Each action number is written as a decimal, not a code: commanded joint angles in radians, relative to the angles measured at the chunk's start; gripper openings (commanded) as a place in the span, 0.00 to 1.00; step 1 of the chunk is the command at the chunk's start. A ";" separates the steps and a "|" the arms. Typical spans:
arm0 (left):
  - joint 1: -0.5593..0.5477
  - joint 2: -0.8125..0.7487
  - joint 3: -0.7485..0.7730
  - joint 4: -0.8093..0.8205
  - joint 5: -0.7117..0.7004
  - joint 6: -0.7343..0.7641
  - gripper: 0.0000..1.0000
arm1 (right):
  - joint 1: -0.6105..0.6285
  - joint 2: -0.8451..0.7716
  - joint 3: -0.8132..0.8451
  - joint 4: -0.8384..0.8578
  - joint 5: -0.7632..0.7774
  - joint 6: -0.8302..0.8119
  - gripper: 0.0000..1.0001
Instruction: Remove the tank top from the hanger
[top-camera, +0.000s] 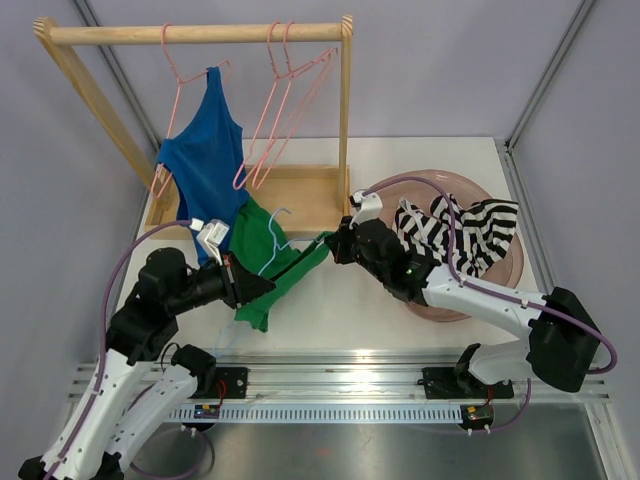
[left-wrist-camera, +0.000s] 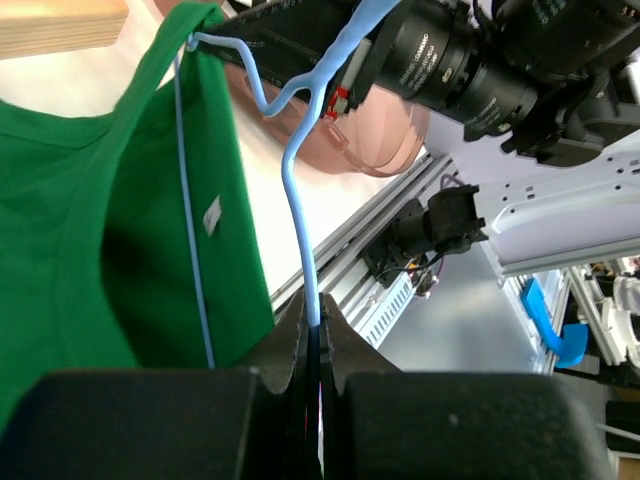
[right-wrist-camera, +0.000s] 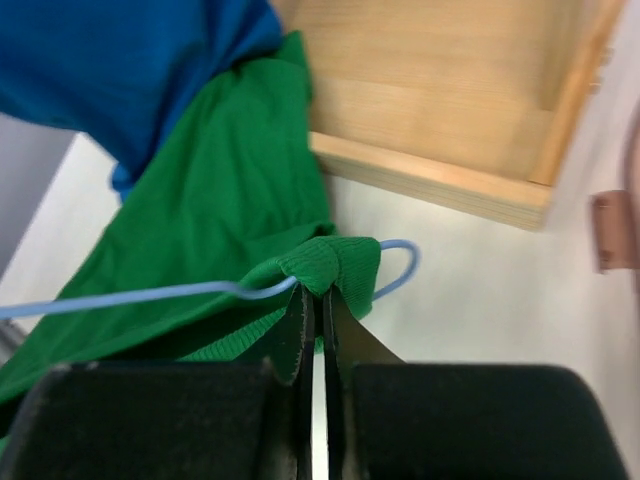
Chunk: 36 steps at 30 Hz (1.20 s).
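Observation:
A green tank top (top-camera: 262, 262) hangs on a light blue wire hanger (top-camera: 275, 248) between my two grippers, above the table. My left gripper (top-camera: 262, 287) is shut on the hanger's wire (left-wrist-camera: 297, 200); the wire runs straight into the closed jaws (left-wrist-camera: 316, 320), with the green cloth (left-wrist-camera: 100, 250) to their left. My right gripper (top-camera: 322, 245) is shut on a bunched strap of the tank top (right-wrist-camera: 335, 262) at the hanger's end. In the right wrist view (right-wrist-camera: 319, 295) the blue wire (right-wrist-camera: 150, 294) passes through the strap just above the jaws.
A wooden rack (top-camera: 200, 33) stands at the back left with a blue tank top (top-camera: 208, 160) on a pink hanger and spare pink hangers (top-camera: 285, 100). Its wooden base (top-camera: 310, 190) lies behind the grippers. A pink basin (top-camera: 500, 280) at the right holds a striped garment (top-camera: 480, 235).

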 joint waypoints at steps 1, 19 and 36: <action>-0.008 0.001 0.074 -0.035 0.053 0.068 0.00 | -0.050 -0.022 0.088 -0.137 0.192 -0.030 0.00; -0.006 -0.109 0.174 0.399 -0.079 0.084 0.00 | -0.163 -0.228 0.247 -0.223 -0.534 -0.032 0.00; -0.011 0.254 0.355 1.202 -0.222 0.127 0.00 | -0.084 -0.186 0.682 -0.233 -1.033 0.185 0.00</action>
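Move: The green tank top is still on the blue hanger: its middle lies about 10 cm ahead of the left hand, which grips the hanger, 3 cm to the right and 12 below. From the right hand, pinching the strap by the hanger's shoulder, it lies some 5 cm back, 11 left and 6 below. The blue top hangs about 7 cm ahead and 25 left, 12 higher; the basket's middle is about 12 cm ahead, 26 right and 18 below. Keeping the strap pinched, the right hand first draws it about 5 cm forward and as far right, away from the hanger's shoulder, then comes back towards its base and climbs, ending some 30 cm higher and 15 cm back of its start, swung about 45 degrees counter-clockwise. The left hand keeps the hanger shut in its fingers and lifts it nearly 30 cm towards rail height, edging forward late as the wrist tips the fingers upward by some 55 degrees. ##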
